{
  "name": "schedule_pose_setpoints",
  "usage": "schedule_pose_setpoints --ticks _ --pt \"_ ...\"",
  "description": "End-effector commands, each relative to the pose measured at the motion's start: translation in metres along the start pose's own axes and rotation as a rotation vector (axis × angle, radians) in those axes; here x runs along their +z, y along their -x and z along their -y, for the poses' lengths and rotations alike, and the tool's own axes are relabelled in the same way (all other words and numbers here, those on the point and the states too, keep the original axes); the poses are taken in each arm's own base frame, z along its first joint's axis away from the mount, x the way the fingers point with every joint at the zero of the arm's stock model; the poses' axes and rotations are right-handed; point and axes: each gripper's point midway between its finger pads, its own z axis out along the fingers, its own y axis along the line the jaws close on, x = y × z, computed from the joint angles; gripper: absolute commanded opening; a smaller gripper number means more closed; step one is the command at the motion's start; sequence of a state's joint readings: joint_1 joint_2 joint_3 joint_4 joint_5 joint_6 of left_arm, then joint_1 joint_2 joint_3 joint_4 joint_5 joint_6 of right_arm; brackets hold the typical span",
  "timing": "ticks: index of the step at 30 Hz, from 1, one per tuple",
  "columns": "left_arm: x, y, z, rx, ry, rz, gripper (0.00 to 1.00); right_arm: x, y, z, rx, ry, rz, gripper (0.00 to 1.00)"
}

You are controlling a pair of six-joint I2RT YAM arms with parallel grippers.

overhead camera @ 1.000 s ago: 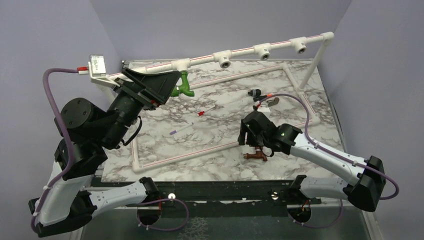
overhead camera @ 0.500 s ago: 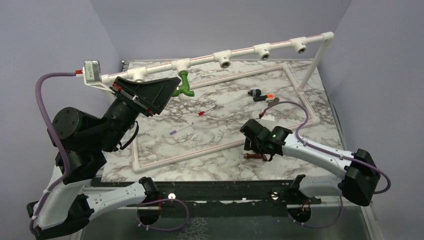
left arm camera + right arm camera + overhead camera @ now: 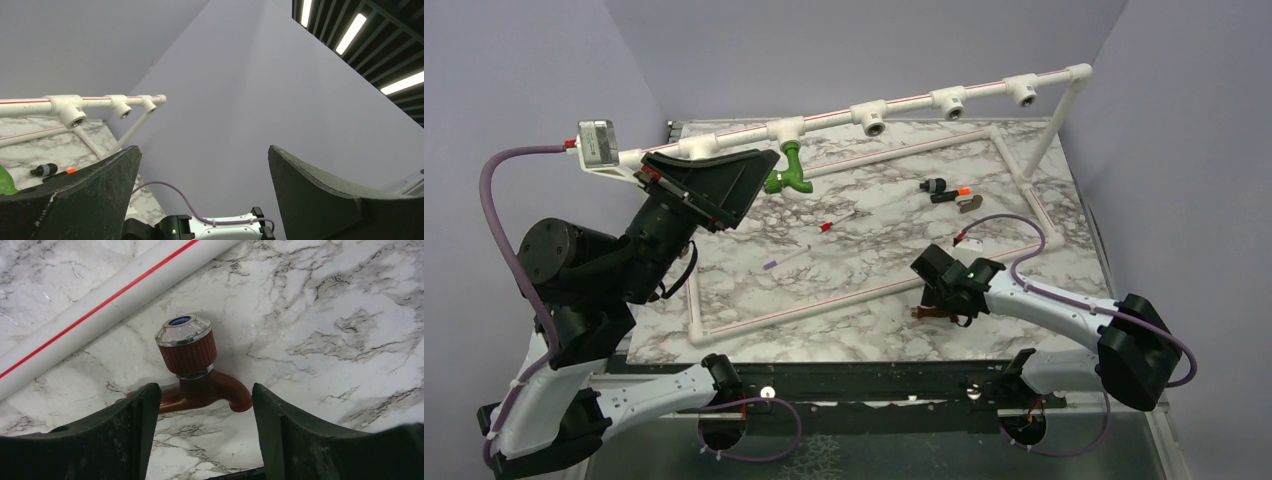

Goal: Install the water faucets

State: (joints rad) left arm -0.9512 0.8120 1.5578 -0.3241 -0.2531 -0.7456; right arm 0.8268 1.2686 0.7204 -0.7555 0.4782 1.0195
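The green faucet (image 3: 787, 172) hangs screwed into a T-fitting of the raised white pipe (image 3: 824, 120). Just to its left, my left gripper (image 3: 749, 190) is open and empty, apart from the faucet. In the left wrist view its fingers (image 3: 85, 200) point at the wall, and only a green sliver (image 3: 4, 180) shows. The copper-coloured faucet (image 3: 200, 385) lies on the marble near the front edge. My right gripper (image 3: 205, 405) is open and low over it, one finger (image 3: 125, 435) in front of the stem and the other beside the spout. From above, the faucet (image 3: 929, 314) peeks out under that gripper (image 3: 939, 292).
Three empty T-fittings (image 3: 874, 118) (image 3: 951, 101) (image 3: 1024, 92) sit along the raised pipe. A white pipe frame (image 3: 824, 300) lies on the marble. A black piece with an orange tip (image 3: 944, 188), a small brown part (image 3: 969, 204) and two thin sticks (image 3: 834, 224) (image 3: 784, 260) lie inside it.
My right gripper has come nearer and lower over the copper-coloured faucet. The left arm has shifted only slightly and is still beside the green faucet.
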Motion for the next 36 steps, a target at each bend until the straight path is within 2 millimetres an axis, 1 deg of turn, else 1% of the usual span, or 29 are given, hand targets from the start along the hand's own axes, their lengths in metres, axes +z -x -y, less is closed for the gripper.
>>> schedule_pose_setpoints --ticks 1,5,9,13,17,20,23,26,30,34,35,36 --pt "0.0 0.001 -0.011 0.042 0.053 0.008 0.99 0.006 0.011 -0.01 0.047 0.028 0.031 0.72" --pt "-0.001 -0.003 -0.019 0.088 0.072 -0.005 0.99 0.012 0.013 -0.012 0.054 0.032 0.024 0.72" --pt "0.003 -0.018 -0.025 0.132 0.084 -0.066 0.99 0.018 0.012 -0.015 0.052 0.038 0.014 0.68" --pt "0.003 -0.035 -0.029 0.185 0.061 -0.133 0.99 0.025 0.005 -0.015 0.051 0.04 -0.002 0.65" --pt "0.001 -0.041 -0.036 0.228 0.072 -0.158 0.99 0.031 0.001 -0.016 0.05 0.04 -0.012 0.63" --pt "-0.002 -0.044 -0.041 0.259 0.079 -0.175 0.99 0.033 0.001 -0.015 0.041 0.028 -0.01 0.59" --pt "-0.004 -0.047 -0.042 0.292 0.076 -0.201 0.99 0.032 0.004 -0.014 0.034 0.028 0.0 0.51" --pt "-0.006 -0.058 -0.051 0.32 0.101 -0.257 0.99 0.03 0.006 -0.012 0.022 0.027 0.009 0.43" --pt "-0.009 -0.076 -0.066 0.352 0.145 -0.346 0.99 0.026 0.008 -0.011 0.013 0.042 0.019 0.27" --pt "-0.015 -0.091 -0.08 0.348 0.191 -0.416 0.99 0.018 0.012 -0.014 0.007 0.088 0.032 0.03" --pt "-0.016 -0.095 -0.081 0.346 0.193 -0.432 0.99 0.016 0.013 -0.015 0.004 0.096 0.037 0.01" --pt "-0.019 -0.1 -0.083 0.343 0.193 -0.451 0.99 0.014 0.015 -0.015 -0.003 0.106 0.04 0.0"
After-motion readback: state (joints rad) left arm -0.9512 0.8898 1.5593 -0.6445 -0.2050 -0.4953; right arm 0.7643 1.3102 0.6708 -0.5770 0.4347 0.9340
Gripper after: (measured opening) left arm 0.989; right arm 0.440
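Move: From the right gripper, the brown faucet lies just ahead and below: about 2 cm forward, 1 cm left and 3 cm down. The white pipe on the table runs slantwise some 6 cm beyond it, and the black-and-orange tool lies roughly 21 cm beyond it and 3 cm to its right. From the high left gripper, the brown faucet is about 7 cm forward, 19 cm right and some 57 cm below. Ease the right gripper forward about 2 cm over the brown faucet, then sink some 2.5 cm, closing as you go, until the fingers pinch the ribbed handle from both sides; keep the grip and start up by 1 cm. Meanwhile, lower the empty, open left gripper about 10 cm, drifting slightly right and rolling some 30 degrees, left side up, so its tips come nearly level. ##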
